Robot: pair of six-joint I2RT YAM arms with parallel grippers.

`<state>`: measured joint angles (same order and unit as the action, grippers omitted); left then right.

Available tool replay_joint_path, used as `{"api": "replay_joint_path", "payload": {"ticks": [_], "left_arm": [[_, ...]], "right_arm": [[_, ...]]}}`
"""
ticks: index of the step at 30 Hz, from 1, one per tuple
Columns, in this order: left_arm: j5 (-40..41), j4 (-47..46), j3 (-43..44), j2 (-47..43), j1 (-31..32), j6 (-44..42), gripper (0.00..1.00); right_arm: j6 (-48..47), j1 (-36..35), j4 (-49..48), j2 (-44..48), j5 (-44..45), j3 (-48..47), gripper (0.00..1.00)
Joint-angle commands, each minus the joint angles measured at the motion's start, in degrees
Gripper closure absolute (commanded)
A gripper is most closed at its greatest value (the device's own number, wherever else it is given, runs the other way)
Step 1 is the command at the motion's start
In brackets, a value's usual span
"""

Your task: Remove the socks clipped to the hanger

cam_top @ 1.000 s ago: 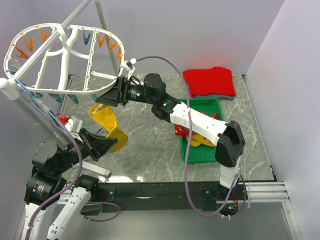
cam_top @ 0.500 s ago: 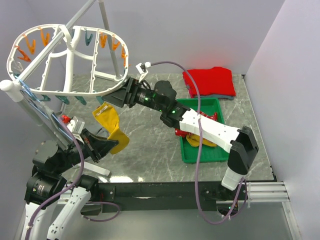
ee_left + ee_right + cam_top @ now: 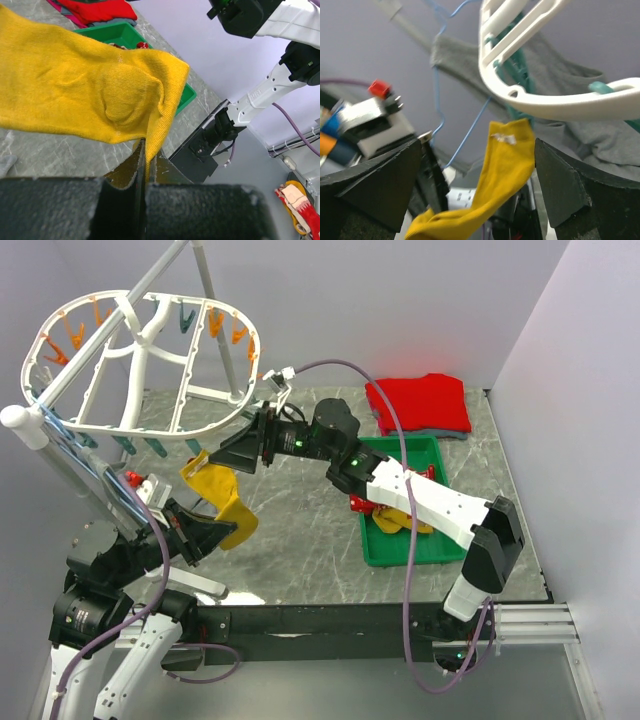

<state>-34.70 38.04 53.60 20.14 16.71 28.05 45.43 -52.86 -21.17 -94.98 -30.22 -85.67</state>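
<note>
The white oval hanger hangs tilted at the top left, with orange and teal clips round its rim. One mustard-yellow sock hangs from a teal clip on the near rim. My left gripper is shut on the sock's lower end, which is pinched between the jaws in the left wrist view. My right gripper is open just under the rim. Its fingers stand either side of the sock's top without touching it.
A green tray at the right holds a red patterned sock and a yellow one. A folded red garment lies behind it. The hanger's metal stand and blue cord are at the left. Grey cloth hangs behind the rim.
The right gripper has moved across to the sock's clipped top. The hanger has swung a little rightward. The left gripper still holds the sock's lower end.
</note>
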Motion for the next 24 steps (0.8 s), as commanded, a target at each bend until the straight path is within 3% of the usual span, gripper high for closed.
{"api": "replay_joint_path", "payload": {"ticks": [1,4,7,10,11,15,17,19,20,24], "left_arm": [[0.3,-1.2,1.4,-0.8,0.1,-0.4,0.99],[0.0,-2.3,1.6,-1.4,0.1,0.3,0.99],[-0.5,-2.4,1.9,-1.7,0.0,0.6,0.99],[-0.7,-2.5,1.9,-1.7,0.1,0.9,0.99],[-0.6,-2.5,2.0,-1.8,0.1,0.9,0.99],[-0.2,-1.8,2.1,-2.3,0.1,1.0,0.99],[0.0,-1.6,2.4,-2.2,0.1,0.9,0.99],[-0.1,-1.4,2.3,-2.2,0.1,0.8,0.99],[-0.1,-1.4,2.2,-2.0,0.1,0.7,0.99],[-0.3,-2.1,1.5,-1.9,0.1,0.7,0.99]], "right_arm": [[-2.1,0.6,2.9,-0.5,-14.5,-3.3,0.00],[-7.5,0.7,5.7,-3.2,-26.3,-7.7,0.00],[-7.9,1.6,2.3,-6.6,-37.9,-10.8,0.00],[1.0,3.2,-9.7,-11.0,-44.2,-13.9,0.00],[8.6,3.4,-13.6,-13.7,-45.3,-16.7,0.00],[24.1,3.3,-31.6,-19.5,-47.8,-25.1,0.00],[25.9,3.4,-32.9,-19.5,-47.4,-26.0,0.00],[21.7,3.3,-25.6,-17.7,-46.4,-23.9,0.00],[14.1,3.2,-21.4,-15.3,-44.8,-23.1,0.00],[-10.9,2.6,13.9,-9.1,-37.7,-23.2,0.00]]}}
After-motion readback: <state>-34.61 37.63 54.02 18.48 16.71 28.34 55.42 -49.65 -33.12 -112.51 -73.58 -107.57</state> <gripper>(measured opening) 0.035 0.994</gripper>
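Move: The yellow sock hangs between the hanger and the left gripper. Its clipped upper end is some 7 cm left of the right hand, about level with it and neither ahead nor back. The hanger's near rim passes roughly 6 cm ahead of the right hand and 4 cm above; the left gripper is about 11 cm back and 7 cm lower. From the left hand, the clipped end lies around 11 cm ahead, 6 cm left and 7 cm up. Still pinching the sock's lower end, the left gripper holds almost in place while the empty right hand draws back about 5 cm, towards the left gripper. The right wrist swings some 40 degrees counter-clockwise, so its wide-open fingers, first pointing left, now aim diagonally left and back across the sock; the hand's drawing back is over by halfway, the turn eases out after it. ##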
